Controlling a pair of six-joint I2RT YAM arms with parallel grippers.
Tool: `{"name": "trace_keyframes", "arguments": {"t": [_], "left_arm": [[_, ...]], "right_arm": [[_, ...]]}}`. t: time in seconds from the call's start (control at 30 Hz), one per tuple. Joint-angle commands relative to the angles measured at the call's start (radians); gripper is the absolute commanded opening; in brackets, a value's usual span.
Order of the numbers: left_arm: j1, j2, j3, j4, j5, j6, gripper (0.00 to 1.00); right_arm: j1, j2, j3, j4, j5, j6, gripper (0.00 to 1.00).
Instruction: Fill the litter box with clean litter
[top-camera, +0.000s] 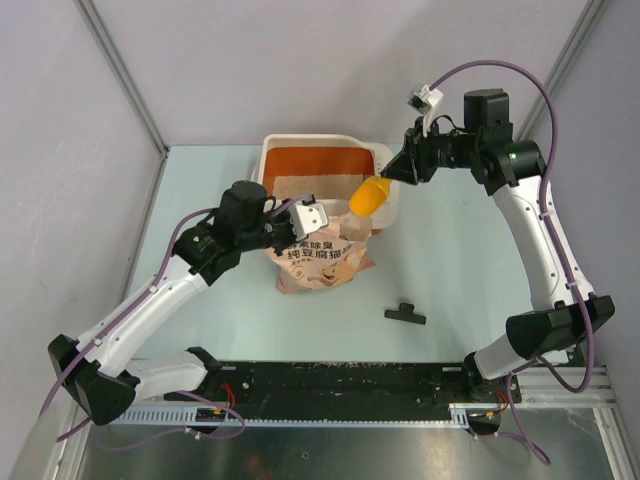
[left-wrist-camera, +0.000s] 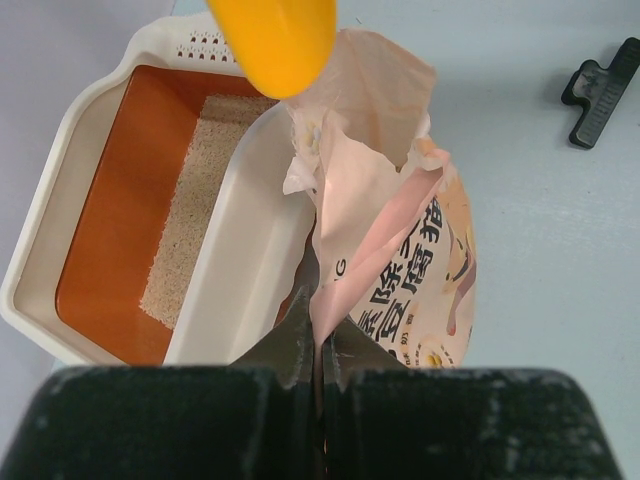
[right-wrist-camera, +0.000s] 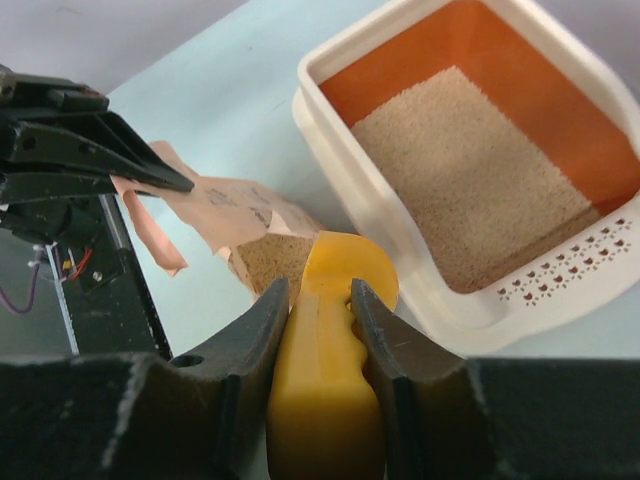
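The cream-white litter box (top-camera: 312, 141) stands at the back of the table, with a strip of pale clean litter (top-camera: 303, 185) on its orange floor. The same litter (right-wrist-camera: 455, 165) fills part of the box (right-wrist-camera: 372, 205) in the right wrist view. A pink printed bag (top-camera: 320, 262) stands just in front of the box. My left gripper (left-wrist-camera: 320, 322) is shut on the bag's (left-wrist-camera: 420, 260) torn top edge and holds it up. My right gripper (right-wrist-camera: 320, 295) is shut on the handle of an orange scoop (right-wrist-camera: 325, 390), whose bowl (top-camera: 368, 195) hangs over the bag mouth beside the box's front right corner. More litter (right-wrist-camera: 265, 258) shows inside the bag.
A black clip (top-camera: 404, 314) lies on the table to the right of the bag, also in the left wrist view as the clip (left-wrist-camera: 600, 90). Grey panel walls close in the back and both sides. A black rail runs along the near edge.
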Motion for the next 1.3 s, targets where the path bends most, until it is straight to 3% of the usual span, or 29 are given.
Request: {"name": "trace_keyframes", "arguments": {"t": [0.0,0.3,0.4,0.47,0.53,0.63,0.9,1.27], "left_arm": [[0.003,-0.019,0.021,0.065,0.027,-0.031,0.00],[0.005,-0.019,0.022,0.067,0.035,-0.033,0.00],[0.005,-0.016,0.030,0.068,0.039,-0.033,0.00],[0.005,-0.016,0.034,0.067,0.044,-0.035,0.00],[0.003,-0.016,0.036,0.067,0.049,-0.041,0.00],[0.005,-0.019,0.034,0.068,0.056,-0.045,0.00],[0.003,0.013,0.063,0.082,0.095,-0.057,0.00],[0.003,0.028,0.094,0.093,0.092,-0.059,0.00]], "right_arm": [[0.010,-0.012,-0.024,-0.026,-0.029,-0.034,0.00],[0.057,-0.029,-0.058,-0.050,0.007,-0.086,0.00],[0.117,-0.030,-0.113,-0.037,0.148,-0.091,0.00],[0.167,-0.047,-0.201,0.064,0.349,-0.039,0.00],[0.188,-0.056,-0.269,0.178,0.519,0.118,0.00],[0.197,-0.061,-0.307,0.264,0.612,0.339,0.00],[0.244,-0.009,-0.408,0.299,0.664,0.483,0.00],[0.281,0.047,-0.523,0.411,0.693,0.494,0.00]]}}
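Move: The right hand holds the yellow scoop. The litter bag's open mouth lies about 9 cm to its left, 1 cm ahead and some 19 cm below; the litter box's middle is some 16 cm ahead, 14 cm left and 32 cm down. The black clip lies about 13 cm back, 4 cm right and 37 cm below. For the left hand, still pinching the bag's edge, the mouth is about 7 cm ahead, 11 cm right and 7 cm down. Down, slowly at first and then fast, the right hand sinks about 17 cm and shifts some 5 cm left, taking the scoop to the litter bag's mouth and blade first into it. On the way its wrist swings some 25 degrees clockwise and the fingers tip more steeply down, keeping their grip on the handle; the left hand keeps pinching the bag's edge. ##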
